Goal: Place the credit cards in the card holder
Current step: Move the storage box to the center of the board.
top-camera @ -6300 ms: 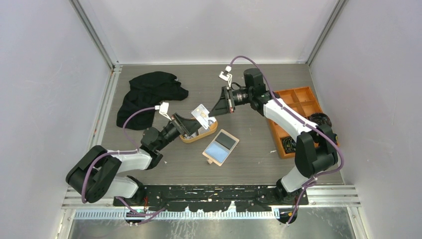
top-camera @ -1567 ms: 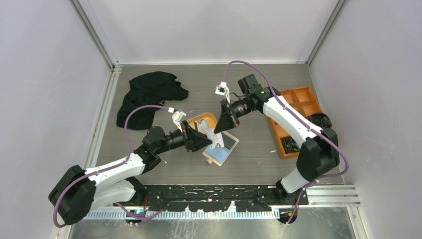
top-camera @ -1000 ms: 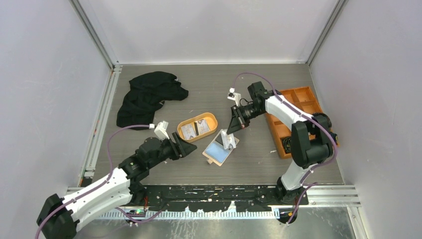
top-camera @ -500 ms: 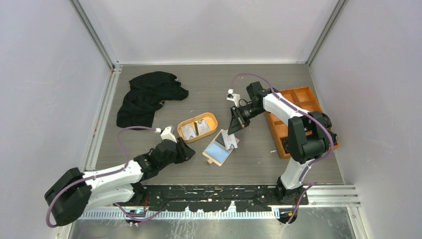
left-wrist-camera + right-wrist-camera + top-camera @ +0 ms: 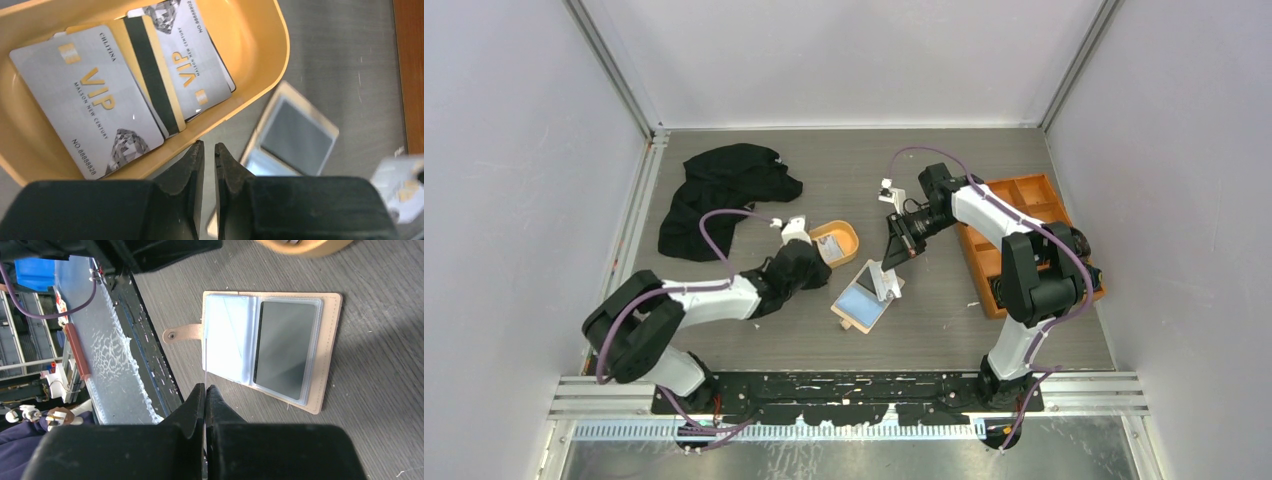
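The card holder (image 5: 864, 300) lies open on the table, beige with pale blue pockets (image 5: 227, 340) and a dark window. My right gripper (image 5: 890, 262) hangs just above its far right corner, shut on one credit card (image 5: 884, 279). In the right wrist view that card (image 5: 204, 365) shows edge-on as a thin white line running from the jaws to the pocket side. Silver "VIP" credit cards (image 5: 90, 100) lie in the orange oval tray (image 5: 842, 236). My left gripper (image 5: 209, 146) sits at the tray's near rim (image 5: 235, 107), its fingers a narrow slit apart with nothing between them.
A black cloth (image 5: 724, 195) is heaped at the far left. An orange compartmented box (image 5: 1014, 225) with dark cables stands at the right, beside the right arm. The black front rail (image 5: 854, 385) runs along the near edge.
My left arm has come down by the tray, and its jaws have narrowed. The right gripper has stayed over the card holder with its card.
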Controlling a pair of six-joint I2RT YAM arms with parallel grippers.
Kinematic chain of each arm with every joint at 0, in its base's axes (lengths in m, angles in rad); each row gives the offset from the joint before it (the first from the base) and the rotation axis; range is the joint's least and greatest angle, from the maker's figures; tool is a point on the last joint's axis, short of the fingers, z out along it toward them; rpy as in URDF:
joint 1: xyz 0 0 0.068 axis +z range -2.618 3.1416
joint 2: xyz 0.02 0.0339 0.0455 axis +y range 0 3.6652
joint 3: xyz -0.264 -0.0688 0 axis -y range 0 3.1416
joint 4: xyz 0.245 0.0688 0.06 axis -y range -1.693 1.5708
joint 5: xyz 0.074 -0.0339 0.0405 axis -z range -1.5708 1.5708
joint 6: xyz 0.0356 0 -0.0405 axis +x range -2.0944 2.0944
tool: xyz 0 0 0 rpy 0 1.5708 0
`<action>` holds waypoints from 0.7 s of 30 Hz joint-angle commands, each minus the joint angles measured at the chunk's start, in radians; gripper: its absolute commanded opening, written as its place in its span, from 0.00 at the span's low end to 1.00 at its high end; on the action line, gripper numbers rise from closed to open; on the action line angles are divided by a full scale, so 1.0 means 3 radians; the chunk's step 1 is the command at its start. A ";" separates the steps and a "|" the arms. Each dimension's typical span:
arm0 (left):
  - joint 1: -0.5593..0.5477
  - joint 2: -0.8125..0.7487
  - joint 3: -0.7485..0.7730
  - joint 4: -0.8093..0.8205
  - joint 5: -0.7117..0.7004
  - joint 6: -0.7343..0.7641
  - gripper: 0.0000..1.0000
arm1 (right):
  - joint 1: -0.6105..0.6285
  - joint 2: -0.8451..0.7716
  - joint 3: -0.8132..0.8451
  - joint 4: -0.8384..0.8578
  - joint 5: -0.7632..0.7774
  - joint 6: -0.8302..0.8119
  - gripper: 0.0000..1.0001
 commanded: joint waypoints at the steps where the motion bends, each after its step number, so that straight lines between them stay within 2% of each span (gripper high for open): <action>1: 0.0357 0.0343 0.0450 0.0013 0.0085 0.0344 0.14 | 0.0001 -0.0075 0.0139 -0.0039 -0.0089 -0.0052 0.01; 7: 0.0723 0.0889 0.1019 -0.0005 0.0539 0.0636 0.15 | -0.0001 -0.0133 0.0099 0.0083 -0.0006 -0.0029 0.01; 10: 0.0796 0.0889 0.1132 0.0014 0.0759 0.0702 0.16 | 0.0001 -0.0145 0.0051 0.0197 0.0062 -0.0062 0.01; 16: 0.0634 0.0227 0.0808 -0.0272 0.1151 0.0574 0.24 | 0.0001 -0.0128 -0.0017 0.0359 0.0170 -0.0065 0.01; 19: 0.0281 -0.0217 0.0458 -0.0413 0.1036 0.0505 0.34 | 0.0001 -0.0075 0.0053 0.0265 0.0146 -0.0074 0.01; 21: -0.0014 -0.0545 0.0282 -0.0636 0.0766 0.0348 0.43 | 0.0000 -0.0067 0.0075 0.0229 0.0122 -0.0077 0.01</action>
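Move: Just ahead of the left hand's nearly closed fingertips, against its near rim, sits the storage box: its middle is about 5 cm forward, 2 cm left and 2 cm lower. The open card holder lies about 6 cm back and 8 cm right of that hand, the black cloth some 15 cm forward and 20 cm left, both about 3 cm below. From the right hand the box is roughly 14 cm left, 4 cm forward and 7 cm below. Pushing on against the box's near rim, the left hand slides forward about 10 cm, nearly level and with fingers still almost closed, then comes free, drawing back some 8 cm while rising 5 cm and veering slightly right. Its wrist turns about 10 degrees clockwise and the fingers part partway as it leaves. The right hand keeps its pinch on the card, creeping 1.5 cm forward. ##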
